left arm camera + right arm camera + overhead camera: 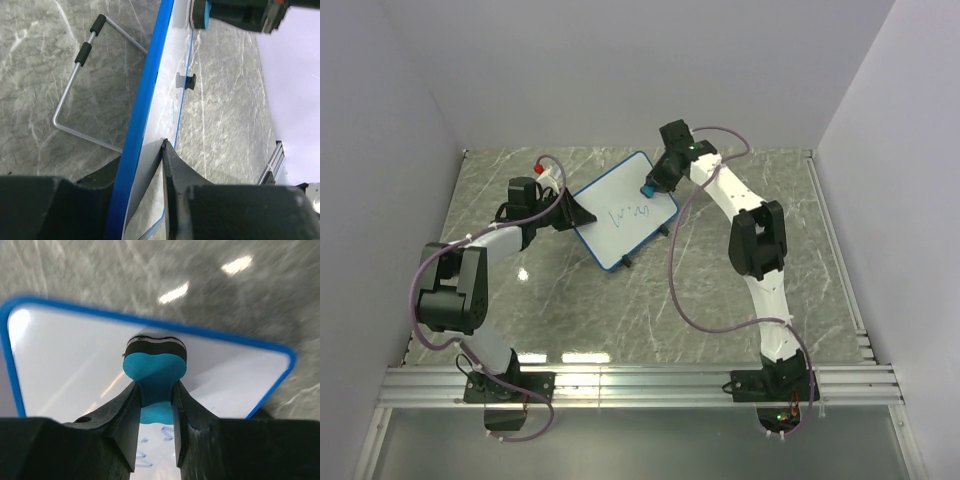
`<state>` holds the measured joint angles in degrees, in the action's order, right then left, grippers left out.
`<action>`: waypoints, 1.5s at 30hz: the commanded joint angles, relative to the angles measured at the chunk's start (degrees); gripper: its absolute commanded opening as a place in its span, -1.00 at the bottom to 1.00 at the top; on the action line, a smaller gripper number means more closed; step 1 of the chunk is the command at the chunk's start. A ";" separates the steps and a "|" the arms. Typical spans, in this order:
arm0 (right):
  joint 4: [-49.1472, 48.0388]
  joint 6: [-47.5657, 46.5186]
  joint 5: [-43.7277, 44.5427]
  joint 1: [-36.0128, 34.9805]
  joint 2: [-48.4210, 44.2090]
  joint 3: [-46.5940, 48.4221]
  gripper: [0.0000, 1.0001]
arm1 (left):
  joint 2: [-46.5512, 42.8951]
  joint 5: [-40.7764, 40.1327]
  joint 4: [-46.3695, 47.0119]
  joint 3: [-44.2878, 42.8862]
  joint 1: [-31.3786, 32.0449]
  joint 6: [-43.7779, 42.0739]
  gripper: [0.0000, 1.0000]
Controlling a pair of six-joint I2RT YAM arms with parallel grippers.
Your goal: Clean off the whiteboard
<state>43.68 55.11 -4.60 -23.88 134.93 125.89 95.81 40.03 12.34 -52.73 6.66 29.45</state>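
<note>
The whiteboard (623,213), white with a blue rim, lies tilted at the table's middle back with dark scribbles (630,213) near its centre. My left gripper (572,212) is shut on the board's left edge; in the left wrist view (159,150) its fingers pinch the blue rim (150,85). My right gripper (652,183) is shut on the blue-black eraser (647,188) and holds it on the board's upper right part. In the right wrist view the eraser (155,365) is squeezed between the fingers (125,415), above the board (65,365), with blue scribbles (167,432) below it.
A red-capped fitting sits at the back left, on the left arm's wrist. The board's wire stand (80,80) with black grips sticks out beneath it. Grey walls close in the marble table on three sides; an aluminium rail (640,380) runs along the near edge.
</note>
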 commanded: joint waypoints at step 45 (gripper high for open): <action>0.53 0.70 -2.95 -1.24 2.26 -4.43 -1.00 | 0.96 -6.63 -6.71 0.88 1.52 -4.84 -0.99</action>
<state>49.47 54.94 -13.65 -22.85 133.16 118.34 95.96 39.42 12.73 -52.73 7.01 29.15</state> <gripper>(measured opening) 0.342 0.264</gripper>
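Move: My right hand already holds the eraser against the tilted whiteboard near its far right side. The remaining blue writing lies about 6 cm back and 6 cm left of this hand, some 3 cm lower; the black clip on the board's near right edge is about 10 cm back, 3 cm right and 7 cm lower. From my left hand, which grips the board's left edge, the writing is about 9 cm right, 1 cm ahead and 4 cm lower. I sweep the eraser diagonally back and left across the writing, some 18 cm, my right wrist swinging about 20 degrees counter-clockwise. Then I wipe back to the right, about 14 cm, also forward and down the board's slope, to finish near its right edge; the wrist unwinds most of that turn and tilts about 15 degrees. My left hand keeps its grip on the board's left edge. ##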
